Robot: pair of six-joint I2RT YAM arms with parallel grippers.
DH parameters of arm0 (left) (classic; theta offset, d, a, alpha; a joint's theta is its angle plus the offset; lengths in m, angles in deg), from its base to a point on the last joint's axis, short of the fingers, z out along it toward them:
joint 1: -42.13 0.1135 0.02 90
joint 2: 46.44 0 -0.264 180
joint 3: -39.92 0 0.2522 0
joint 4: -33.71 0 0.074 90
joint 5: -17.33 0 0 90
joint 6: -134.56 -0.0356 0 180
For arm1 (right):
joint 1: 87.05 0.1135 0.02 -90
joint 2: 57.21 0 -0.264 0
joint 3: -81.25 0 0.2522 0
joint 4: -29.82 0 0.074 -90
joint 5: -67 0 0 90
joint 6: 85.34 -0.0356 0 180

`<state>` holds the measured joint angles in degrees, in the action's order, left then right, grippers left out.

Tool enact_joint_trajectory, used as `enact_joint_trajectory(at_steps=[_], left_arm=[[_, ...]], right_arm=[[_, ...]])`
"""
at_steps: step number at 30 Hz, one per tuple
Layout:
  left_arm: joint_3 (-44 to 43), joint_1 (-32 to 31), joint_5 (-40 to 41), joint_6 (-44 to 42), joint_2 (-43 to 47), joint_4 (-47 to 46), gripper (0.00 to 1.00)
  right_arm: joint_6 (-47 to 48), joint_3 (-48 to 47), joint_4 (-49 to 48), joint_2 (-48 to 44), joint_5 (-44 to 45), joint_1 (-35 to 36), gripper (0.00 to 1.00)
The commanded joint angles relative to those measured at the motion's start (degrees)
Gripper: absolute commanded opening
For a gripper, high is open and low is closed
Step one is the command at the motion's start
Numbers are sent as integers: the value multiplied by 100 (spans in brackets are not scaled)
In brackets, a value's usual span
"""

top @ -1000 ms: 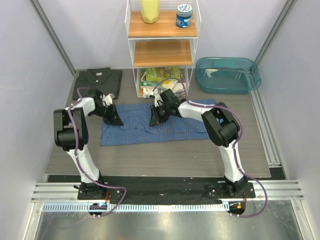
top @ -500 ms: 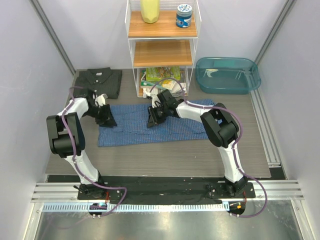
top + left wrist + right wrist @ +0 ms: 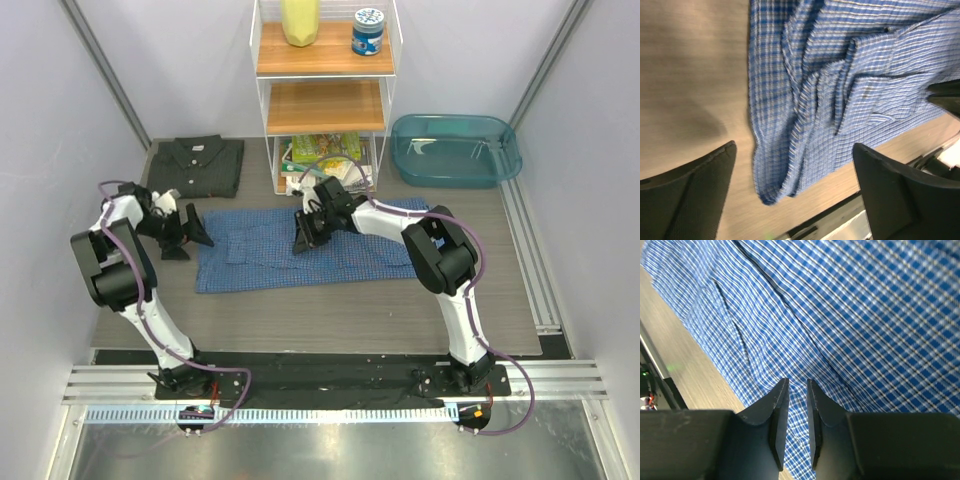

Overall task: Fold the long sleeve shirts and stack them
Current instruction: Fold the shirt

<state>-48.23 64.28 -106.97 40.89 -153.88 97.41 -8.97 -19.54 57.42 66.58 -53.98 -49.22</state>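
Note:
The blue checked shirt (image 3: 300,255) lies spread across the middle of the table, its left end bunched into folds (image 3: 805,100). The dark grey shirt (image 3: 195,165) lies folded at the back left. My left gripper (image 3: 188,233) hovers just off the blue shirt's left edge, and in the left wrist view the gripper (image 3: 794,147) is wide open with nothing between its fingers. My right gripper (image 3: 305,240) is low over the shirt's upper middle. In the right wrist view the gripper (image 3: 797,382) stands a narrow slit apart, with the checked cloth (image 3: 865,300) showing flat beneath.
A white wire rack with wooden shelves (image 3: 325,90) stands at the back centre, with packets (image 3: 322,152) on its lowest level. A teal tub (image 3: 455,150) sits at the back right. Grey walls close in both sides, and a metal rail (image 3: 530,250) runs along the right.
The left gripper opened, let go of the blue shirt's left edge and drew back to the left. The shirt's left end shifted slightly left. The right gripper barely moved.

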Motion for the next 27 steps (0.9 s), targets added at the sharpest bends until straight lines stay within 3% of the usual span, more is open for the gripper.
enact_joint_trajectory(at_steps=[1,10,19,27], left_arm=[[-339,-9,-269,-715,-584,562,93],[-541,-35,-875,-548,-1420,465,78],[-568,-448,-1061,-294,-1649,263,75],[-665,-897,-1140,207,-1745,-149,54]], right_arm=[[-70,-385,-128,-224,-128,67,26],[71,-605,-58,321,171,146,25],[167,-640,-5,550,453,199,24],[203,-597,39,533,505,217,24]])
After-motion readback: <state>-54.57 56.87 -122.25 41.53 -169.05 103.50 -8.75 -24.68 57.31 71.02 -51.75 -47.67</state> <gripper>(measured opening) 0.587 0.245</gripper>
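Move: The plaid shirt's left edge is about 2 cm right of the wide-open left hand, level with it and some 3 cm below. The edge's far corner lies roughly 12 cm ahead and 3 cm right, its near corner 12 cm back and 1 cm right; the folded dark shirt is some 23 cm straight ahead. From the right hand, on the plaid shirt, that left edge is about 29 cm left, level front to back and 1 cm lower. Left hand sinks, then slides 8 cm right into the plaid shirt's left edge, part-closing; right hand lifts, resettles. ##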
